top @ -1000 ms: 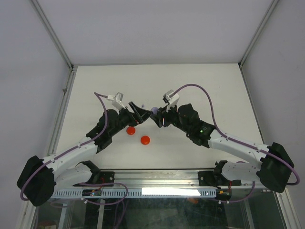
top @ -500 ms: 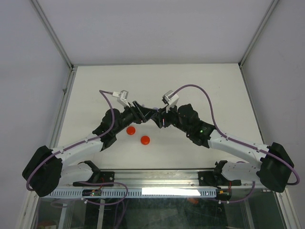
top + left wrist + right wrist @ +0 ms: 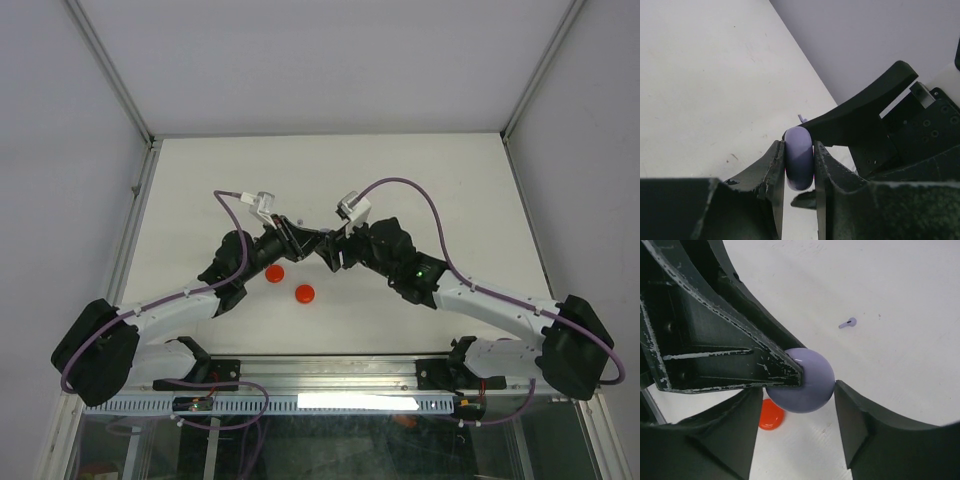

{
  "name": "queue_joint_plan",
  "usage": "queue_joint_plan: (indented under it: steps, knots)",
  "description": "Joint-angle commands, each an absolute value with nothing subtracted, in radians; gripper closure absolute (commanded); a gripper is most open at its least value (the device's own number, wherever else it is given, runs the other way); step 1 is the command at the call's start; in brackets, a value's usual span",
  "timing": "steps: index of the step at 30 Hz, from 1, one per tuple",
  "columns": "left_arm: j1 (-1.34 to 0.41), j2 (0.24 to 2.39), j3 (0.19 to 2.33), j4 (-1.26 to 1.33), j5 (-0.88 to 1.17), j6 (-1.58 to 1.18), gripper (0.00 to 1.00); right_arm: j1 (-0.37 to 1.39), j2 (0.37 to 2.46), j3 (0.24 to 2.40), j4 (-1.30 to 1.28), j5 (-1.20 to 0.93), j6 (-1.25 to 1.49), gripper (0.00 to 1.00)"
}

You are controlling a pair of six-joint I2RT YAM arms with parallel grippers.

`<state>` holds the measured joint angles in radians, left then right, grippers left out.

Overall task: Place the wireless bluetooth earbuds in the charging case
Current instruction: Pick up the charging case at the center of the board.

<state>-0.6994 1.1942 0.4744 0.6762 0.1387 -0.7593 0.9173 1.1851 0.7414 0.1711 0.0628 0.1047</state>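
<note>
A round pale lavender charging case (image 3: 799, 160) is up off the table, closed, where my two grippers meet. My left gripper (image 3: 799, 145) is shut on its flat faces. My right gripper (image 3: 799, 389) straddles the same case (image 3: 812, 385) across its rim; its right pad (image 3: 840, 390) touches the rim, and the other side is hidden behind the left finger. One tiny lavender earbud (image 3: 847, 323) lies on the white table beyond the case, and it shows as a speck (image 3: 802, 118) in the left wrist view. From above, both grippers (image 3: 318, 243) meet at mid-table.
Two red round discs (image 3: 275, 272) (image 3: 304, 293) lie on the table just in front of the grippers; one (image 3: 771, 417) shows under the case in the right wrist view. Grey walls and metal rails (image 3: 135, 215) border the white table.
My left gripper has swung right to the case held by the right gripper and closed on it. The right jaws have eased very slightly.
</note>
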Motion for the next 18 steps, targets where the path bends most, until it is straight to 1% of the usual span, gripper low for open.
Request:
queue_joint_plan:
  steps: [1,4,9,12,18]
  knots:
    - [-0.712,1.173,0.492,0.635,0.222,-0.619,0.87,0.908,1.176,0.824,0.175,0.002,0.075,0.36]
    - [-0.710,1.145,0.521,0.546,0.222,-0.538,0.93,0.846,1.155,0.857,0.081,-0.135,0.069,0.30]
    - [-0.704,1.106,0.556,0.428,0.246,-0.433,0.94,0.709,1.109,0.920,-0.060,-0.451,0.031,0.23]
    - [-0.704,1.104,0.600,0.352,0.344,-0.378,0.93,0.645,1.103,0.955,-0.129,-0.622,-0.013,0.21]
    - [-0.703,1.069,0.613,0.331,0.493,-0.307,0.92,0.633,1.106,0.964,-0.184,-0.739,-0.130,0.19]
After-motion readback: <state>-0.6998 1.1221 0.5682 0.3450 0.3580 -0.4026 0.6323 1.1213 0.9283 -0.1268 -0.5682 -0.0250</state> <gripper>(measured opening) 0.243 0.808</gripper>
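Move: The lavender charging case is in the pads of both hands, its middle about 1 cm ahead of each: 1 cm right of the left hand's point, 1 cm left of the right's. About 19 cm lower, on the board, a red case lies roughly 2 cm back and 5 cm left of the left hand, a second red case 4 cm ahead and 12 cm left, and the lavender earbud some 20 cm ahead and 6 cm left. Up and somewhat to its right, the right hand opens its fingers wide around the lavender case and draws off it, sliding right first, then rising about 5 cm while turning some 20 degrees counter-clockwise. The left hand keeps its pinch on the case, sinks slightly, then draws back about 3 cm, rolling its left side up and turning clockwise. ##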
